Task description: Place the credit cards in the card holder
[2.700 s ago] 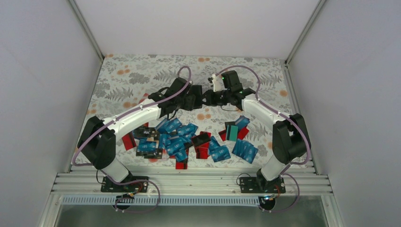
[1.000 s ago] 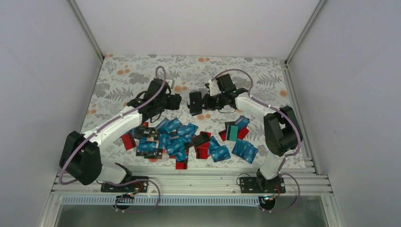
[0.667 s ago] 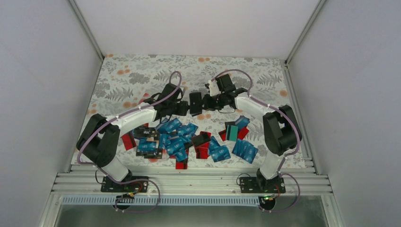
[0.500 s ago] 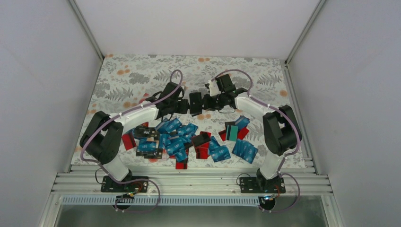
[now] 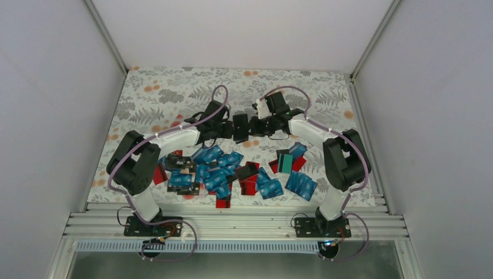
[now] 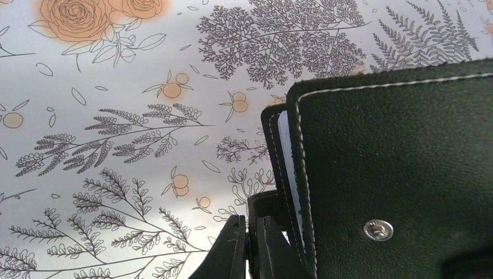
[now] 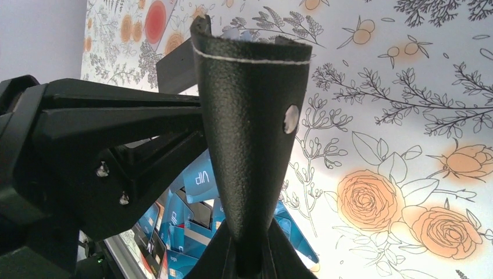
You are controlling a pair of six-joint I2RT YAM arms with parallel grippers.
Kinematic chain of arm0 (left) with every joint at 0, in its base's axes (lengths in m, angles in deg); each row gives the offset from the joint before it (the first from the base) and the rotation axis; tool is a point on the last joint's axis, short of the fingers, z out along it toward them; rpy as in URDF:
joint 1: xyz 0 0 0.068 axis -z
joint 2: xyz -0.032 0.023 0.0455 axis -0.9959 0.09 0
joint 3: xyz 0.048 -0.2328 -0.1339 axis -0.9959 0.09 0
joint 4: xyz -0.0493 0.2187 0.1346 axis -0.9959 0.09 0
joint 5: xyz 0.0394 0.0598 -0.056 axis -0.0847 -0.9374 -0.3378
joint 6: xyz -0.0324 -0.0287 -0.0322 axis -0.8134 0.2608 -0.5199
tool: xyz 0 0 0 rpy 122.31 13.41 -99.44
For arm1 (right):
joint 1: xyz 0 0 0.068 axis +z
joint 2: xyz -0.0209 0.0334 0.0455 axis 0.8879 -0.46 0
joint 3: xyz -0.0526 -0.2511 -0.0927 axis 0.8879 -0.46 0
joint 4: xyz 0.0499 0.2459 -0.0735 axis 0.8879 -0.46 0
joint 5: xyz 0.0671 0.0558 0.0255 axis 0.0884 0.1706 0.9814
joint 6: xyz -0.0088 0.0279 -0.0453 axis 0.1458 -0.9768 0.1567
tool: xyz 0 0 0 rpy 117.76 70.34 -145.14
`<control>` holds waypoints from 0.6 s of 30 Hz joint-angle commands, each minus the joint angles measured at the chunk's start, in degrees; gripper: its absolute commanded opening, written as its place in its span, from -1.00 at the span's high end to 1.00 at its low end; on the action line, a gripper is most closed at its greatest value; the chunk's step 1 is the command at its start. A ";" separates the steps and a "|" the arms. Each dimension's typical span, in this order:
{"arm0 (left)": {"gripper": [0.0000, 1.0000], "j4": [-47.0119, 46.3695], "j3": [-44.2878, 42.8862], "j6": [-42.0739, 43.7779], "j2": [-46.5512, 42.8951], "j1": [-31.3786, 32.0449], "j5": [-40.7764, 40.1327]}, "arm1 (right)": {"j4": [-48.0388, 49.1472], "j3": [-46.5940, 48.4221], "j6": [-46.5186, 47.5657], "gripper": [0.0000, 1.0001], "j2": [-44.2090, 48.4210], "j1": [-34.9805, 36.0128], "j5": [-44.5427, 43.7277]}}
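The black card holder (image 5: 239, 127) hangs in the air above the back middle of the table, between both grippers. My right gripper (image 5: 250, 126) is shut on its lower edge, and in the right wrist view the card holder (image 7: 250, 110) stands upright out of this gripper (image 7: 251, 256). My left gripper (image 5: 228, 129) is shut on a small black flap (image 6: 268, 204) at the holder's side, and in the left wrist view this gripper (image 6: 251, 247) sits beside the stitched leather face (image 6: 395, 157). The credit cards (image 5: 218, 170), mostly blue with some red and black, lie heaped on the near half of the cloth.
A smaller group of cards (image 5: 293, 172) with a teal one lies at the right, near the right arm's elbow. White walls close in the floral cloth (image 5: 163, 96) on three sides. An aluminium rail (image 5: 232, 224) runs along the near edge.
The left arm swung in from the left to the card holder and its jaws closed on the holder's flap. The right gripper has held the holder still.
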 commanded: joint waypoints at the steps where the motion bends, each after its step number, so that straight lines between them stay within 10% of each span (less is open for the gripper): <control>1: 0.95 -1.13 -1.20 -0.15 -0.18 0.32 -0.33 | 1.56 -1.45 0.19 0.89 -0.14 0.15 0.35; 7: 0.95 -0.51 -0.81 0.49 -1.48 0.31 1.31 | 0.69 -5.64 3.01 -0.26 -2.27 -1.82 -2.80; 18: 0.95 0.90 -2.24 1.25 -3.84 0.75 5.45 | -2.20 -6.26 3.80 -0.56 2.17 -2.51 -7.79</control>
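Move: The card holder is held up between the hands: its middle is about 3 cm to the left of the right hand, level with it ahead and in height, and that hand is still shut on its edge. From the left hand, already closed on its strap, the middle is roughly 4 cm to the right and 2 cm higher. On the table about 11 cm below the right hand, the blue card pile lies some 14 cm back and 11 cm left, the dark card 14 cm back and 1 cm left. Down and to its right the right hand comes off the card holder's edge, opening wide from its pinch, sinking about 6 cm and going some 4 cm right with a slight draw back, before slowing to a near stop with the fingers spread just below and beside the holder. The left hand keeps its pinch on the strap and stays almost in place, easing barely 1 cm. ##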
